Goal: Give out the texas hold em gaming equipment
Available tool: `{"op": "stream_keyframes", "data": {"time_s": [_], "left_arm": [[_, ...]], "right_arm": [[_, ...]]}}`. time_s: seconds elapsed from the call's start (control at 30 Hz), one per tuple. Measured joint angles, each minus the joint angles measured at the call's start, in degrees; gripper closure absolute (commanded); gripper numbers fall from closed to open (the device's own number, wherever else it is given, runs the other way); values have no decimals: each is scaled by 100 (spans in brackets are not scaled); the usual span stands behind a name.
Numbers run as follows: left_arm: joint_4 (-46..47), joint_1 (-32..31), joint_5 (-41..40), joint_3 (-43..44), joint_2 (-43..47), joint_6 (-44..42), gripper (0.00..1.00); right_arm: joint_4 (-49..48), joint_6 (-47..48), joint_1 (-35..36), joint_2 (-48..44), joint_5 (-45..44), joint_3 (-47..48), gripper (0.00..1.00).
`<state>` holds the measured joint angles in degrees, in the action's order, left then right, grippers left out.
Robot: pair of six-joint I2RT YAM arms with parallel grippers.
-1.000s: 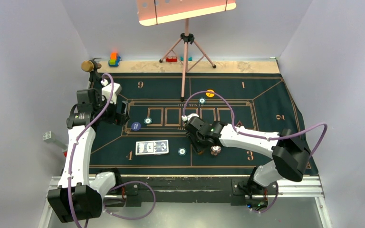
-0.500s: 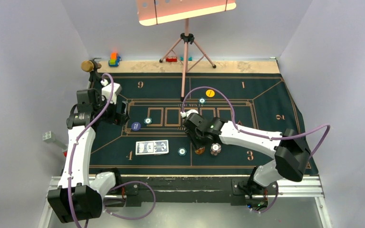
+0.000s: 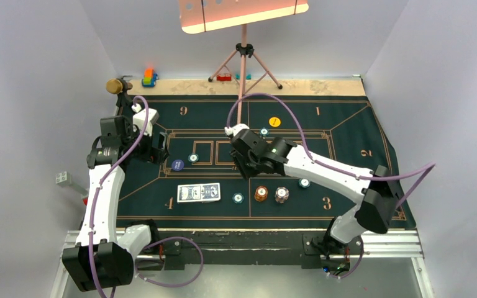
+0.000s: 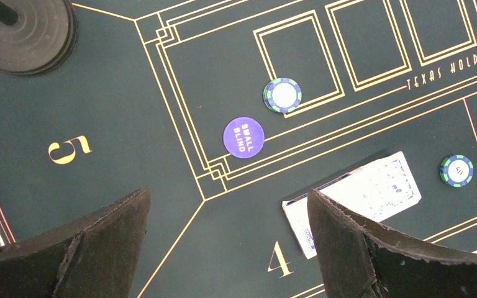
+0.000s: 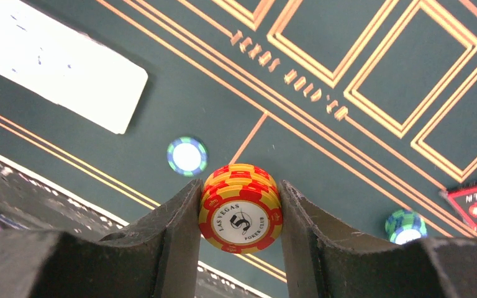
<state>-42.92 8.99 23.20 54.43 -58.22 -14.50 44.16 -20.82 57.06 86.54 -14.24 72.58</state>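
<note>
My right gripper [image 5: 239, 186] is shut on a small stack of red-and-yellow chips [image 5: 241, 214], held above the green mat. In the top view this gripper [image 3: 246, 166] hangs over the mat's middle. In front of it on the mat stand an orange-brown chip stack [image 3: 261, 194] and a whitish stack [image 3: 281, 195]. The blue-backed cards [image 3: 199, 192] lie near the front left. Single teal chips [image 3: 238, 198] [image 3: 193, 158] [image 3: 304, 183] [image 3: 264, 131] are scattered about, and a yellow chip [image 3: 274, 121] lies farther back. My left gripper [image 4: 227, 195] is open and holds nothing, above the mat near the purple small-blind disc [image 4: 243, 138].
A gold-headed microphone [image 3: 117, 85] stands at the back left, its black base [image 4: 28, 34] near my left gripper. Toy blocks [image 3: 149, 77] and a tripod [image 3: 243, 62] sit behind the mat. A red triangle marker [image 5: 475, 202] lies on the mat to the right.
My right gripper has risen from the orange-brown stack and moved back and left with chips in its grip. The left arm has stayed still.
</note>
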Motion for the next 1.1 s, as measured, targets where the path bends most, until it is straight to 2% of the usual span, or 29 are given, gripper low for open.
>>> {"op": "stream_keyframes", "data": {"time_s": [0.13, 0.47, 0.6, 0.87, 1.1], "left_arm": [[0, 0, -52, 0, 0, 28, 0], [0, 0, -129, 0, -33, 48, 0], [0, 0, -155, 0, -48, 46, 0], [4, 0, -271, 0, -133, 63, 0], [4, 0, -291, -2, -179, 68, 0]], "right_arm": [[-33, 125, 0, 660, 28, 839, 98], [-168, 446, 0, 3620, 223, 3530, 98], [-168, 490, 0, 4347, 382, 4153, 98], [-177, 498, 0, 4835, 654, 4413, 97], [-286, 479, 26, 4841, 831, 4411, 90]]}}
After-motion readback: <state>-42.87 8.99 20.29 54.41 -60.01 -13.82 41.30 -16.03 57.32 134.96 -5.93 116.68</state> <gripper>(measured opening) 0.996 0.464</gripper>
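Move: The blue-green "50" chips that the held chips are being taken to lie about 13 cm ahead of the right hand, 23 cm to its left and 11 cm below. The small blind button is some 6 cm left of those chips and 3 cm nearer. The card box lies about 20 cm left of the right hand and 3 cm back; the near-row blue-green chip is 5 cm left and 6 cm back. From the left hand, the "50" chips are some 5 cm ahead, 9 cm right and 14 cm below. The small stack of orange chips, still pinched in the right hand's fingers, is swept over the felt towards the "50" chips, about 18 cm left and 9 cm forward. After a slight rise the hand sinks some 10 cm and slows low over the felt on the near-right side of those chips, fingers keeping their grip and the wrist turning about 10 degrees counter-clockwise. ##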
